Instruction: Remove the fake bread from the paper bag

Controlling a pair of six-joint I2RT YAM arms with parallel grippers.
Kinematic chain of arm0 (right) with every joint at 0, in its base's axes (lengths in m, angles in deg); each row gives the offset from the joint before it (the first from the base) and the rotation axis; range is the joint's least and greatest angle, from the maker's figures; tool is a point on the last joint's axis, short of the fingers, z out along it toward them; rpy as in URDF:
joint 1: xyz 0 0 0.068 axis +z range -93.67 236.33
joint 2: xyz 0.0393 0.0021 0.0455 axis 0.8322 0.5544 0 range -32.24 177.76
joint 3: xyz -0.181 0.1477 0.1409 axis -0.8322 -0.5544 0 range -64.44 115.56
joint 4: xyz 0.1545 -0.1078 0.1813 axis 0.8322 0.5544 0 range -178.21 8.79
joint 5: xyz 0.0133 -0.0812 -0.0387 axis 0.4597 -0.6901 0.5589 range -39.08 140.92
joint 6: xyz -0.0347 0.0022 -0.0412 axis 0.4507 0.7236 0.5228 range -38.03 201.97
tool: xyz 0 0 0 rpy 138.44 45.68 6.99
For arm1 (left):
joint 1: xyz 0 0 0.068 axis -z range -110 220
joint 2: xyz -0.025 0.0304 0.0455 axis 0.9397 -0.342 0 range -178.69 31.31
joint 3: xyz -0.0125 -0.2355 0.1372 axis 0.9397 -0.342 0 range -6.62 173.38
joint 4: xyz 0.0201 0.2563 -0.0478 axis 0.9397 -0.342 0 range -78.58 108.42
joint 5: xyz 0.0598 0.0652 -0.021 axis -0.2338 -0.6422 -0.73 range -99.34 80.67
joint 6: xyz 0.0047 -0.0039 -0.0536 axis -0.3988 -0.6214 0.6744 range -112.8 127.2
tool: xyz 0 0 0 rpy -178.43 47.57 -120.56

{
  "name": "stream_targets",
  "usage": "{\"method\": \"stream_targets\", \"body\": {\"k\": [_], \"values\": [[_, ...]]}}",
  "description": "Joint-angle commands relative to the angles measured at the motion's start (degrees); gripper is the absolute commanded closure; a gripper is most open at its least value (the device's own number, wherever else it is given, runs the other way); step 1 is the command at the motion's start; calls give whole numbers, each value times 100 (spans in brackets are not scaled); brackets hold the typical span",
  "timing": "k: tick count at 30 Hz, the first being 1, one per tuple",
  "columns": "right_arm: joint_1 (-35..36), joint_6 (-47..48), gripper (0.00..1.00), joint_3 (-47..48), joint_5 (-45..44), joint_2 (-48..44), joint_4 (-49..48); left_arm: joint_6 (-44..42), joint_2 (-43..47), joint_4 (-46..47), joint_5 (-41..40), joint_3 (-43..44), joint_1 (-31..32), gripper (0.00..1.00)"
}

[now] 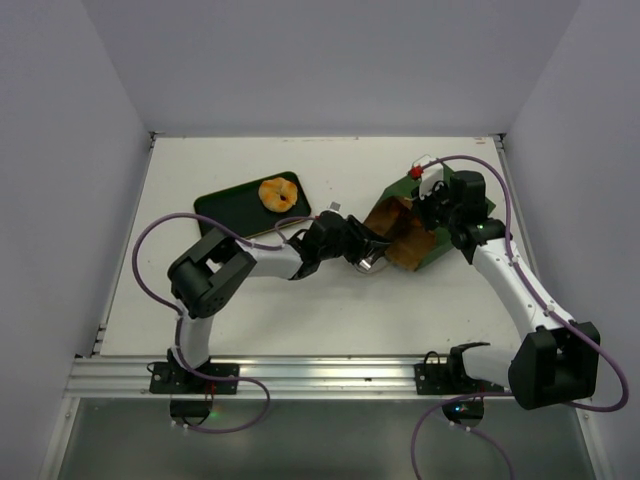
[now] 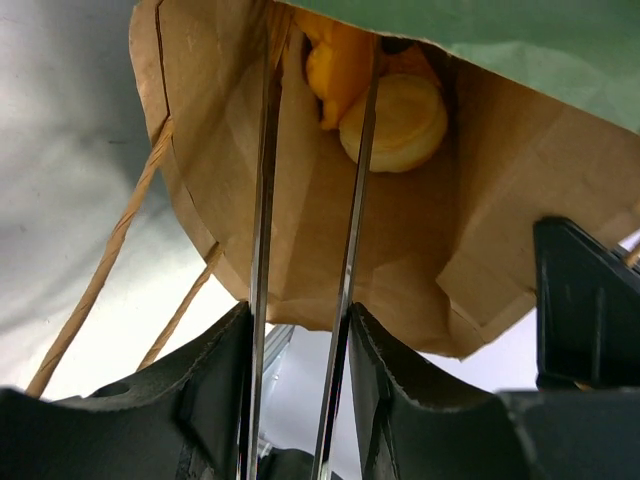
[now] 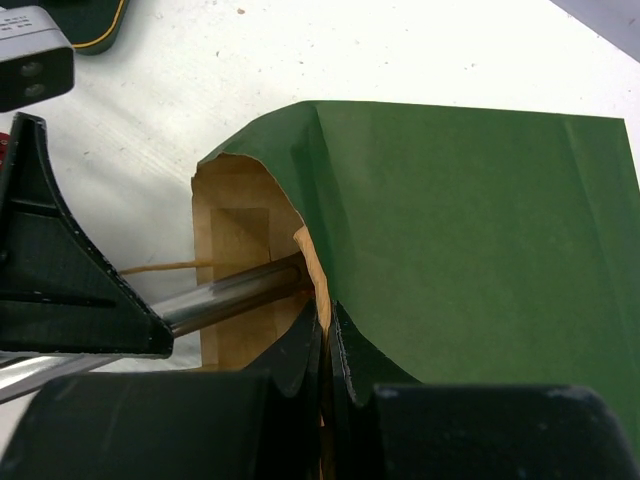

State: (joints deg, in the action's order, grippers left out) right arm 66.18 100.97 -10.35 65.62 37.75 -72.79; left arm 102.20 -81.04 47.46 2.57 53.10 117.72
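Observation:
The paper bag lies on its side at centre right, its brown mouth facing left. My right gripper is shut on the upper edge of the bag and pinches the paper wall. My left gripper is shut on a pair of metal tongs, whose two blades reach into the bag. Deep inside lies fake bread: a pale round roll and an orange loaf. The tong tips stand apart around the orange loaf, with the roll just right of them. Another round piece of bread lies on the tray.
A dark green flat tray sits at the back left of the white table. The bag's twine handles trail out on the table by its mouth. White walls enclose the table on three sides.

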Motion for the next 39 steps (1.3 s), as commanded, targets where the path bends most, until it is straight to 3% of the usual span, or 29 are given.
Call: {"method": "stream_targets", "body": {"k": [1, 9, 13, 18, 28, 39], "values": [[-9, -99, 100, 14, 200, -188, -276, 62, -146, 120, -100, 355, 18, 54], [-9, -107, 100, 6, 209, -215, -285, 1, -225, -12, -153, 461, 0, 57], [-9, -116, 100, 6, 191, -241, -285, -87, -190, -12, -179, 435, -35, 79], [-18, -116, 100, -12, 139, -258, -285, -359, 20, 23, -179, 251, -62, 100], [-53, -116, 100, -38, 51, -285, -329, -1132, 864, -125, -12, -408, -44, 100], [-71, -125, 100, -38, -20, -259, -355, -1871, 1348, -785, -259, -374, 9, 100]]}}
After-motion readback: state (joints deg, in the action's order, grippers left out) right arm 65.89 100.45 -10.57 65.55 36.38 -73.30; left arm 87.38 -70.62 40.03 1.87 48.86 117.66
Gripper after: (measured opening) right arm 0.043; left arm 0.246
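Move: The left hand holds the tongs, already inside the tipped-over paper bag. The orange fake bread they go for lies about 9 cm ahead of this hand, 13 cm to its right and 6 cm lower; the round fake bread is some 5 cm farther back than that and 2 cm farther right. The bag's mouth is about 4 cm ahead and 6 cm right. From the right hand, pinching the bag's rim, the orange bread is roughly 12 cm below, 1 cm ahead and 1 cm left. Slightly deeper into the bag first, under 1 cm forward and right, the left hand then squeezes the tongs from half open to about a quarter, closing their ends on the orange bread. Then it draws them about 5 cm left, back and up towards the mouth, tipping the points up some 10 degrees. The right fingers keep pinching the rim, holding the mouth open. ##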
